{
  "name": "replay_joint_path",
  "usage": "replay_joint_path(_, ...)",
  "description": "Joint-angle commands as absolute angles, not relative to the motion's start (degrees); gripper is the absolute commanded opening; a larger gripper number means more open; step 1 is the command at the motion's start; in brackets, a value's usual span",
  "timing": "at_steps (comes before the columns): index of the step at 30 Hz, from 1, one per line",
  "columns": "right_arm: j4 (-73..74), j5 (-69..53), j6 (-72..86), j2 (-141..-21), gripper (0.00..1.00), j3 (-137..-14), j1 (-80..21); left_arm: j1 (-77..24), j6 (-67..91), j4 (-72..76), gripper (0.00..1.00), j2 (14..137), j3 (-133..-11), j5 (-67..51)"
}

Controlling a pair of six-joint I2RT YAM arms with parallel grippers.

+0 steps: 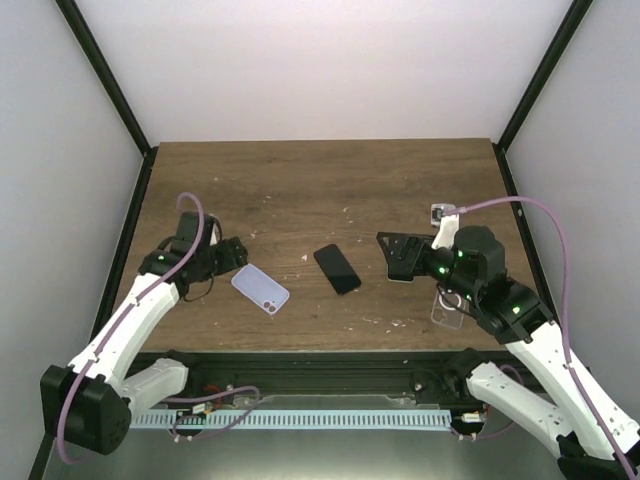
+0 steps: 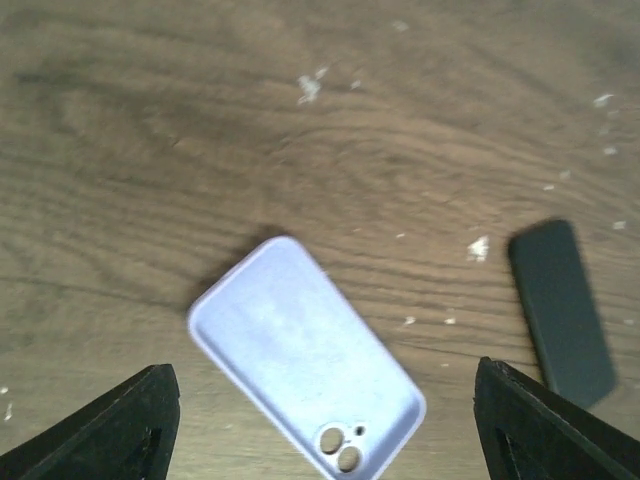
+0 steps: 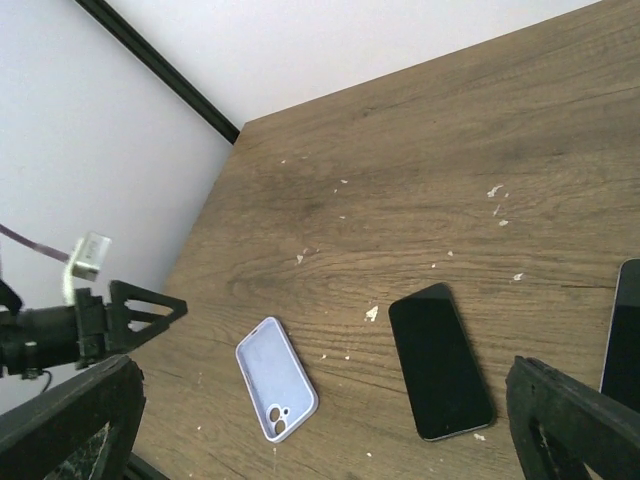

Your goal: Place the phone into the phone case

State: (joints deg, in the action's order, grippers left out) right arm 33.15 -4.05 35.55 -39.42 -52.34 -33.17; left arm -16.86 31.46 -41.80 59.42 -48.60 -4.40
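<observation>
A lavender phone case (image 1: 260,289) lies open side up on the wooden table, left of centre. It also shows in the left wrist view (image 2: 300,360) and the right wrist view (image 3: 275,378). A black phone (image 1: 337,268) lies screen up to its right, apart from it, and shows in both wrist views (image 2: 560,310) (image 3: 440,360). My left gripper (image 1: 228,256) is open and empty, just left of and above the case, with its fingers (image 2: 130,425) spread wide either side of it. My right gripper (image 1: 392,256) is open and empty, right of the phone, with one finger (image 3: 575,425) at the lower right.
A second dark phone (image 3: 625,330) lies under my right gripper, cut off by the frame edge. A clear case (image 1: 447,312) lies near the front right edge, partly under the right arm. White specks are scattered on the table (image 1: 330,180). Black frame posts and white walls enclose it.
</observation>
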Motion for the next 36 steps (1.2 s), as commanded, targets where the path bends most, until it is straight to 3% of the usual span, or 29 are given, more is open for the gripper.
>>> replay_joint_path(1,32.38,-5.68,35.7,-38.35,1.0,-51.48,-32.78,-16.61,38.35,-39.17,0.77,59.8,-43.7,0.37)
replay_joint_path(4,33.59,-5.57,36.55,-38.93,1.0,-50.45,-32.78,-16.61,41.87,-35.51,0.67,60.21,-39.99,0.39)
replay_joint_path(8,35.8,-4.12,35.26,-41.54,1.0,-49.73,-32.78,-16.61,43.7,-30.66,0.63,62.66,-35.94,-2.12)
replay_joint_path(20,32.33,-5.2,33.1,-61.23,0.74,-47.68,-33.02,-16.74,46.72,-19.75,0.65,68.84,-26.98,-11.81)
replay_joint_path(32,24.06,-4.95,30.41,-79.35,0.69,-49.91,-34.32,-16.97,45.55,-10.55,0.64,73.7,-24.01,-17.58)
replay_joint_path(36,23.48,-4.62,30.32,-85.68,0.68,-53.19,-35.33,-16.96,43.8,-10.56,0.58,77.38,-26.05,-16.84)
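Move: The case lies some 5 cm to my left hand's right, 4 cm back and 15 cm below; the phone is about 28 cm to the right of that hand and 2 cm ahead. From my right hand, the phone lies roughly 7 cm ahead, 11 cm to the left and 30 cm down. The case is 34 cm to this hand's left and 1 cm ahead, and a second phone is about 11 cm ahead, 8 cm to its right. I sink my left hand about 13 cm, easing back a little, to the case's left side; then, low over the table, I push right and forward some 3 cm each, one finger against its left rim, the gap narrowed part way. Meanwhile my right hand drops about 23 cm towards the phone, also forward and left, tipping its half-closing fingers some 40 degrees steeper, and touches nothing. ##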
